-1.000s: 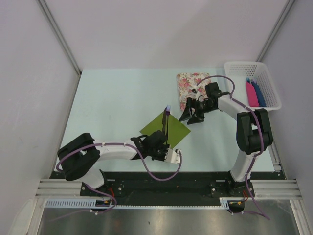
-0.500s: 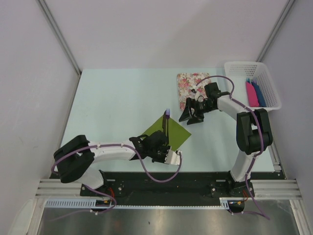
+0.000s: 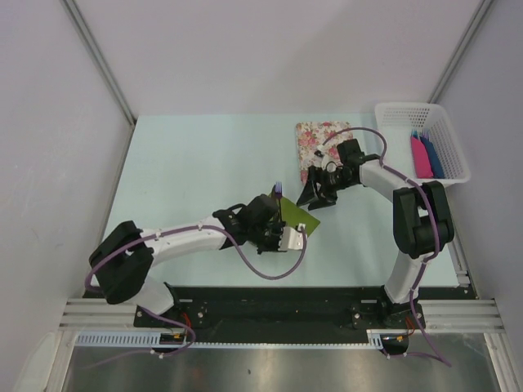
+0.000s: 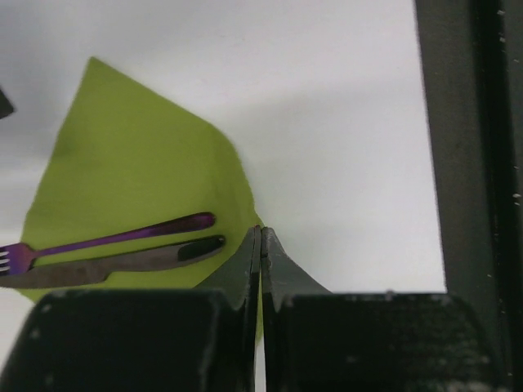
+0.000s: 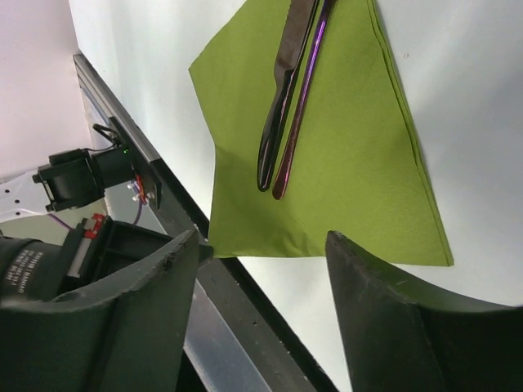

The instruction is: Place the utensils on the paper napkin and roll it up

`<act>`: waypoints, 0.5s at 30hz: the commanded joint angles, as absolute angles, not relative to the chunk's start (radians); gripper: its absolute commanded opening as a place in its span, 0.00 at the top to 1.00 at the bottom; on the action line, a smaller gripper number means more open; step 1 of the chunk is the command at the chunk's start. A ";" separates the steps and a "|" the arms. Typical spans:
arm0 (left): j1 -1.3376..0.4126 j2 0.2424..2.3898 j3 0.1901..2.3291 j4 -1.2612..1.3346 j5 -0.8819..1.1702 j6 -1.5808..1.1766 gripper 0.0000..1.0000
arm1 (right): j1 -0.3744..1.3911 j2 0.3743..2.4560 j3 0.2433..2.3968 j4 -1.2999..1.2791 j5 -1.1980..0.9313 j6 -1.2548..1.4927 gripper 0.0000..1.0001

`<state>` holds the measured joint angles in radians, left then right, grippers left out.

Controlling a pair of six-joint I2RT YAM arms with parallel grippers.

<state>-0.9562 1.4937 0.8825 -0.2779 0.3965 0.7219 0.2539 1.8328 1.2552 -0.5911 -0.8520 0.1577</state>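
The olive-green paper napkin (image 3: 301,217) (image 4: 139,163) (image 5: 343,163) lies mid-table. Two utensils rest side by side on it: a purple fork (image 4: 122,237) (image 5: 304,98) and a darker knife (image 4: 106,265) (image 5: 282,90). In the top view they show as one dark strip (image 3: 280,201). My left gripper (image 3: 276,221) (image 4: 261,231) is shut on the napkin's near corner, and green paper shows between its fingers. At the napkin's far right side hangs my right gripper (image 3: 311,196) (image 5: 261,269), open with nothing between its fingers.
A pink floral mat (image 3: 319,137) lies behind the right gripper. A white basket (image 3: 409,107) at the back right holds pink and blue flat pieces (image 3: 425,155). A black rail (image 5: 245,310) runs along the table's near edge.
My left gripper has moved away from its base toward the utensils, taking the napkin's near corner along, so less green shows from above. The right gripper shifted slightly left and its jaws narrowed a little.
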 commanded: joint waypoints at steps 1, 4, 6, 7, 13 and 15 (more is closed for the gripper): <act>-0.901 1.534 0.954 -0.290 0.456 0.709 1.00 | 0.259 1.830 1.239 -0.563 -0.870 0.176 0.35; -0.871 1.561 0.974 -0.267 0.448 0.707 1.00 | 0.258 1.836 1.233 -0.555 -0.877 0.189 0.44; -0.850 1.577 0.980 -0.249 0.445 0.704 1.00 | 0.259 1.836 1.221 -0.542 -0.885 0.199 0.48; -0.844 1.586 0.992 -0.249 0.446 0.704 1.00 | 0.262 1.838 1.216 -0.537 -0.890 0.202 0.50; -0.793 1.647 1.025 -0.235 0.449 0.715 1.00 | 0.264 1.855 1.189 -0.523 -0.919 0.225 0.62; -0.776 1.664 1.038 -0.230 0.451 0.716 1.00 | 0.265 1.862 1.177 -0.511 -0.936 0.235 0.65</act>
<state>-0.8040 1.6459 0.9829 -0.2630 0.4122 0.7147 0.2581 1.8439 1.1919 -0.5449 -0.8822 0.2100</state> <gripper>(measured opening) 0.004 0.378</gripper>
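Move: The knife and fork handle ends are about 5 cm ahead of the left hand, which already holds the lifted near corner of the paper napkin, roughly 1 cm to its right and 6 cm below. The knife's middle lies around 14 cm ahead and level sideways, the fork's beside it 2 cm to the right, and the napkin's right corner some 11 cm ahead and 13 cm right. From the right hand the handle ends lie about 9 cm back, 10 cm left and 9 cm below. Bring the left gripper forward about 6 cm, fingers staying shut on the napkin's near corner, rising slightly and then sinking, to lay the corner over the handle ends while turning slightly counter-clockwise. Meanwhile ease the right gripper back and down by some 1.5 cm each and close it to about half its opening, touching nothing. ##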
